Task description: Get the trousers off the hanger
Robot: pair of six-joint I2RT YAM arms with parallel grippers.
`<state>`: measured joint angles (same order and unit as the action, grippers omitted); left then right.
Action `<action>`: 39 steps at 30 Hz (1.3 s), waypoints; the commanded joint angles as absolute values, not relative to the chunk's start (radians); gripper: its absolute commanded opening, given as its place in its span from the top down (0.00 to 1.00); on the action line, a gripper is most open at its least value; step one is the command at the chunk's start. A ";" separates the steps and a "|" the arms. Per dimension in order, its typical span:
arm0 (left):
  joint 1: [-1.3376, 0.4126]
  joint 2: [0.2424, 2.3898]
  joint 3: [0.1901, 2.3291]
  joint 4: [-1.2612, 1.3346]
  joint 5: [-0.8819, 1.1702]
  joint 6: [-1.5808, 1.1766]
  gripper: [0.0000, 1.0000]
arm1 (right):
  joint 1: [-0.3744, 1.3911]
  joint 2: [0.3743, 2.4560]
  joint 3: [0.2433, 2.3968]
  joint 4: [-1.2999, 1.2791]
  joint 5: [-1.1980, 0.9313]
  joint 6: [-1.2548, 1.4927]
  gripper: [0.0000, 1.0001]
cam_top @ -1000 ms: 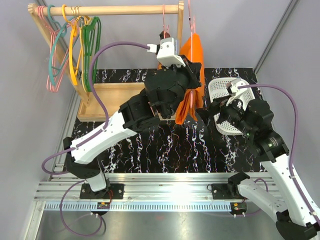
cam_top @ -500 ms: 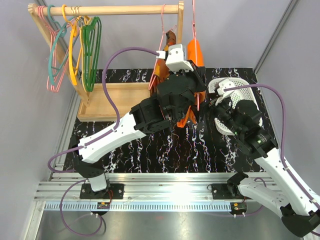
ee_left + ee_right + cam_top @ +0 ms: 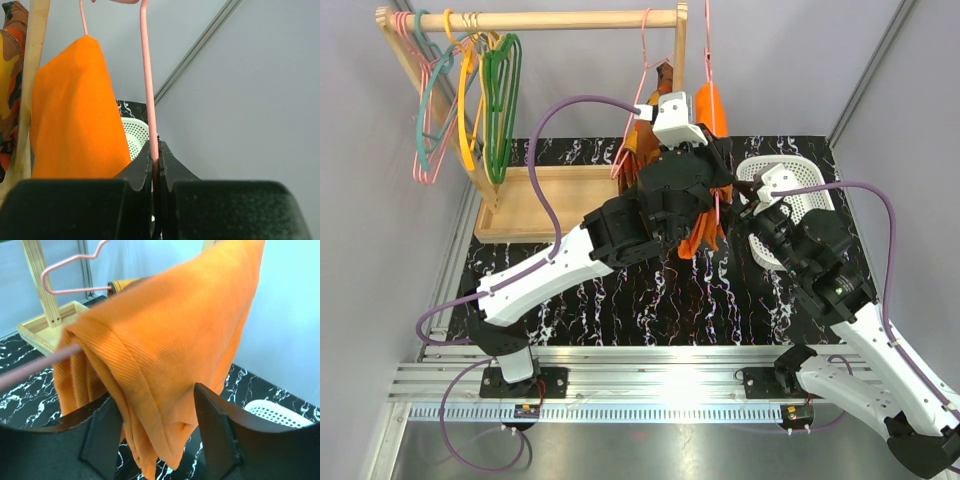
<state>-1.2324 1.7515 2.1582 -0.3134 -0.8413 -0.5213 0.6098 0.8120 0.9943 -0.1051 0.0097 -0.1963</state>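
Observation:
The bright orange trousers (image 3: 713, 108) hang folded over the thin pale pink hanger (image 3: 708, 50), right of the wooden rack's post. My left gripper (image 3: 156, 150) is shut on the hanger's pink wire (image 3: 147, 75), with the trousers (image 3: 75, 115) just to its left. My right gripper (image 3: 157, 392) is at the trousers' lower folded edge (image 3: 180, 340). Its two fingers stand apart on either side of the cloth. The left finger touches the fabric; the right one is a little off it. The hanger's bar (image 3: 35, 367) runs out of the cloth at the left.
A wooden rack (image 3: 530, 20) carries green, yellow and teal hangers (image 3: 470, 90). A patterned orange-brown garment (image 3: 645, 140) hangs on another pink hanger beside the trousers. A white perforated basket (image 3: 805, 185) lies on the black marbled mat (image 3: 620, 300), right of the trousers.
My left arm has swung the hanger with the trousers a little to the right. My right gripper has moved up to the trousers and its jaws have narrowed around the cloth.

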 commanded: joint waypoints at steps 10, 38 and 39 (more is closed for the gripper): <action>-1.238 1.683 2.197 -0.198 -0.784 -0.560 1.00 | 0.621 0.810 1.012 0.055 -0.064 -0.265 0.30; -1.239 1.508 1.832 -0.221 -0.729 -0.499 1.00 | 0.621 0.856 1.276 -0.175 0.320 -0.256 1.00; -1.238 1.500 1.813 -0.222 -0.729 -0.499 1.00 | 0.621 0.862 1.290 -0.184 0.337 -0.246 1.00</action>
<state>-1.2327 1.5764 1.8435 -0.3447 -0.7288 -0.5270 0.6193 0.8631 1.1774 -0.2535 0.1989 -0.2714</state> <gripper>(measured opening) 0.028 0.187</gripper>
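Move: The orange trousers, draped over the pink hanger that the left hand holds, have their middle about 6 cm ahead, 3 cm left and 2 cm above the right hand, the near folds lying between its open fingers. The white basket is some 13 cm ahead of that hand, 11 cm right and 33 cm below. From the left hand the trousers' middle lies about 6 cm ahead, straight ahead and 8 cm lower; the camouflage trousers are 12 cm ahead, 13 cm left and 8 cm lower. The orange trousers' near folds are pinched by the right hand, which rises about 2 cm and closes its fingers on the cloth, then keeps that grip and draws it about 4 cm to the right, a little up and forward. Still gripping the hanger, the left hand sinks about 6 cm in all, mostly late, easing back and finally left, away from the right hand. ##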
